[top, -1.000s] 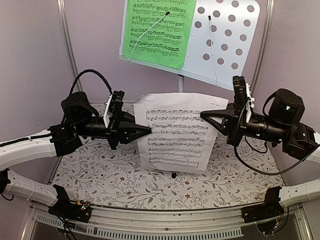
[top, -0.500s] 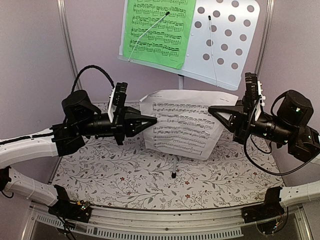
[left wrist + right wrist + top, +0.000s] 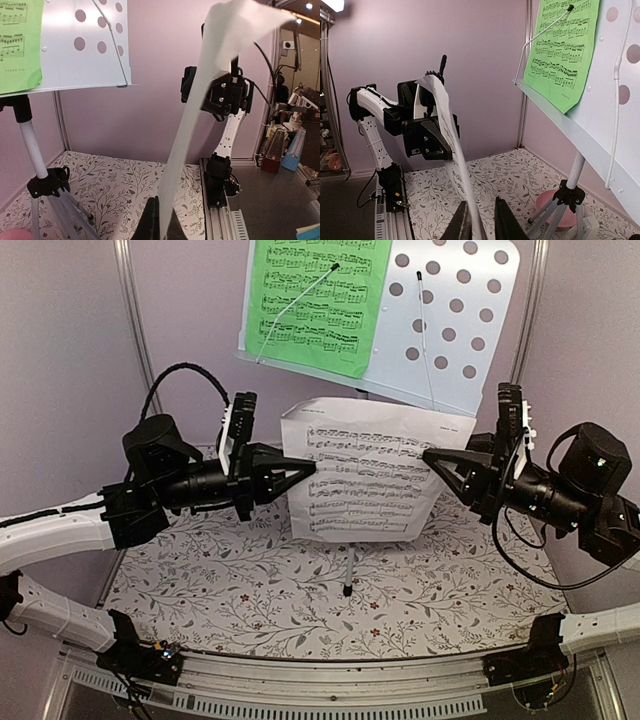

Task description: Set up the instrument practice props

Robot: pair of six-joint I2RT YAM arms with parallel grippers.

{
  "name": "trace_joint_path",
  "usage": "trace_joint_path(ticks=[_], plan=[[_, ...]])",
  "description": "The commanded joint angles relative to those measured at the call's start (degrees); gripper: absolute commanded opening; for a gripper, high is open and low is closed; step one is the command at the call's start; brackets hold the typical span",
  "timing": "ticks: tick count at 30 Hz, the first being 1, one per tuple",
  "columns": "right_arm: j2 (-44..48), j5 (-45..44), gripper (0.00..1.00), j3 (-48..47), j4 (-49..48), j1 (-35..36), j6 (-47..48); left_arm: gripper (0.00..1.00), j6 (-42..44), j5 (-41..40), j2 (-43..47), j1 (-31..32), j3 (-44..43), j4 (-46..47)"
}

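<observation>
The white music sheet hangs upright in mid-air below the pale perforated music stand. The green music sheet rests on the stand's left half under a wire clip. My left gripper is shut on the white sheet's left edge; in the left wrist view the paper rises from between its closed jaws. My right gripper is at the sheet's right edge. Its fingers stand slightly apart, with the paper leaning on the left one.
A pink plate lies on the floral tabletop behind the stand's tripod legs. The stand's pole rises behind the white sheet. Purple walls close in the back and sides.
The white sheet has been lifted higher and farther back toward the stand by both grippers. The right gripper's fingers have parted a little; the left has closed fully.
</observation>
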State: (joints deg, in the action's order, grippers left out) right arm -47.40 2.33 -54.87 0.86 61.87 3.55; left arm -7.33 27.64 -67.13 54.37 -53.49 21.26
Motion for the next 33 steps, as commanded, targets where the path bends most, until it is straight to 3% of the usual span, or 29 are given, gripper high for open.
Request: trace_joint_path(ticks=[1,8,15,23,33], plan=[[1.6,-3.0,0.26,0.2,-1.2,-0.1,-0.7,0.0,-0.6,-2.4,0.5,0.3,-2.8,-1.2],[1.6,-3.9,0.38,-0.2,-1.2,-0.1,-0.7,0.0,-0.2,-3.3,1.0,0.2,-4.7,-3.6],[2.1,-4.7,0.6,-0.6,-0.9,-0.1,-0.8,0.0,0.2,-3.4,1.2,-0.3,-5.6,-4.9],[2.3,-5.7,0.78,-1.6,0.0,-0.1,-0.7,0.0,1.0,-3.3,2.2,-1.5,-7.0,-7.0],[-1.0,-6.4,0.92,-6.5,4.6,-0.1,-0.6,0.0,0.3,-2.5,2.5,-4.2,-9.5,-8.8]])
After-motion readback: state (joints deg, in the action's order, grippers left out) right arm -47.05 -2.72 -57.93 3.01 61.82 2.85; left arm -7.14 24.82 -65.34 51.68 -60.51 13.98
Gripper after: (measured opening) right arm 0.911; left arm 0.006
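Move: The white sheet is still pinched at mid-height on its left edge by my left hand; its middle is about 8 cm to the right, level. The bare right half of the stand's board, where it's going, is roughly 15 cm ahead, 20 cm right and 15 cm higher; the green sheet is about 18 cm ahead, 1 cm right, 15 cm up. From my right hand, fingers barely parted around the right edge, the sheet's middle is some 8 cm left, 2 cm lower. I spread my right fingers from nearly shut to almost fully open, releasing the sheet's right edge and easing that hand 1 to 2 cm up and to the right. My left fingers keep their pinch on the left edge and raise the sheet about 4 cm, pausing midway, then go on up while drifting some 2 cm forward and left, towards the stand's board. ##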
